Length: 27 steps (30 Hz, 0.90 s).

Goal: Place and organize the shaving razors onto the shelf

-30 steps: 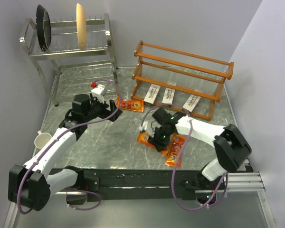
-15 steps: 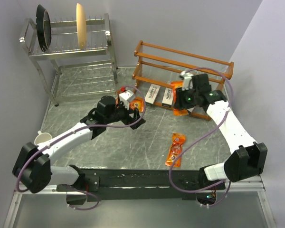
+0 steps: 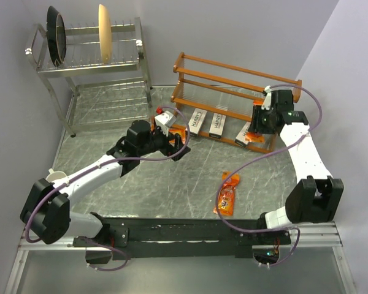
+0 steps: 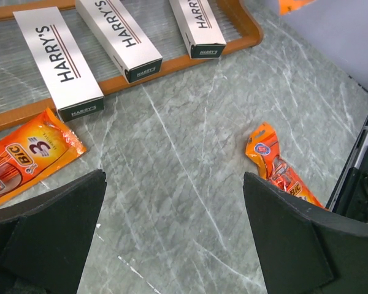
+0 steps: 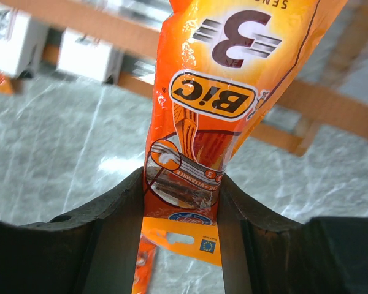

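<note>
Three pale-grey HARRY'S boxes (image 3: 197, 120) (image 3: 219, 124) (image 3: 245, 131) lie side by side on the bottom tier of the orange-brown shelf (image 3: 233, 78). They also show in the left wrist view (image 4: 58, 61) (image 4: 116, 37) (image 4: 197, 24). My right gripper (image 3: 257, 127) is shut on an orange BIC pack (image 5: 202, 122) and holds it at the shelf's right end. My left gripper (image 3: 176, 145) is open and empty above the table (image 4: 175, 226). One orange pack (image 4: 27, 156) lies just in front of the shelf's left part, beside my left gripper. Another orange pack (image 3: 227, 193) lies on the table near the front.
A tall steel dish rack (image 3: 92, 61) with a dark pan and a pale plate stands at the back left. A white cup (image 3: 54, 179) sits at the table's left edge. Walls close in on both sides.
My right gripper has carried the orange pack rightward to the shelf's right end. My left gripper has shifted slightly right and stays open.
</note>
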Available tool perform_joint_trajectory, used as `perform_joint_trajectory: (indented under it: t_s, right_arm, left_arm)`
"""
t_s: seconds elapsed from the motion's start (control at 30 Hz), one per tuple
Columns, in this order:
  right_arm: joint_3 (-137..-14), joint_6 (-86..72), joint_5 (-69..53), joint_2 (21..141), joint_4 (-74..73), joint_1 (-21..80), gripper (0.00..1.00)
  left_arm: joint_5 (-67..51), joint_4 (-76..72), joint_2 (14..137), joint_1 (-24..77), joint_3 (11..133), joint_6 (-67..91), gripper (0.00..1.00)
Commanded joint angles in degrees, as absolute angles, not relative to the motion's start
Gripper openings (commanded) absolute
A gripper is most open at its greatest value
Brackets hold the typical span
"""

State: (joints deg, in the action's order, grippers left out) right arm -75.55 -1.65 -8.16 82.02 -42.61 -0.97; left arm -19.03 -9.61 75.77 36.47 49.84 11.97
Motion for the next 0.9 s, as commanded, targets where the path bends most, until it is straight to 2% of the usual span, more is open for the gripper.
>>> perform_joint_trajectory:
  t_s: [0.0, 0.27, 0.67, 0.73, 0.77, 0.87]
  right_arm:
    - [-80.4, -0.4, -4.9, 85.2, -39.1, -3.2, 0.20]
    - [-87.1, 1.3, -3.4, 90.9, -37.4, -4.7, 0.21]
    - [-90.8, 1.3, -1.9, 95.3, -34.5, -4.7, 0.25]
    - [-91.3, 1.1, -1.7, 95.4, -34.4, -4.7, 0.32]
    - [-91.4, 0.9, -1.6, 95.3, -34.4, -4.7, 0.40]
    - [-90.9, 1.1, -1.3, 94.8, -34.3, -4.7, 0.53]
  left_arm:
    - [-19.6, -12.8, 75.6, 36.8, 50.5, 13.5, 0.99]
    - [-19.9, -13.1, 75.8, 36.9, 50.4, 13.6, 0.99]
    - [-21.0, -12.9, 76.5, 37.2, 51.2, 13.9, 1.00]
    - [-21.2, -12.8, 76.4, 37.2, 51.1, 14.0, 0.99]
    - [-21.3, -13.1, 76.3, 37.3, 51.0, 14.0, 1.00]
    - [-21.4, -13.4, 76.2, 37.3, 50.6, 14.2, 1.00]
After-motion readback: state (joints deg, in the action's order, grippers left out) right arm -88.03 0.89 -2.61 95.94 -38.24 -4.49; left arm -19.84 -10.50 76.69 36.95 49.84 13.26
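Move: The right gripper, already holding an orange razor pack by its near end, is headed for the right end of the rack's middle shelf, about 12 cm ahead, 4 cm right and 3 cm below. The upper front rail crosses roughly 9 cm straight ahead, some 6 cm higher. Down on the bottom level, the nearest Harry's box sits about 8 cm straight ahead and 14 cm below. That shelf spot is about 18 cm ahead, 31 cm right and 5 cm below the left gripper. Slide the right gripper some 8 cm forward, swinging about 5 cm right mostly in the first half, then carrying on nearly straight ahead into the rack. Stay level and keep the pinch on the near end, feeding the pack far end first over the middle shelf's front rail and in under the upper front rail. ##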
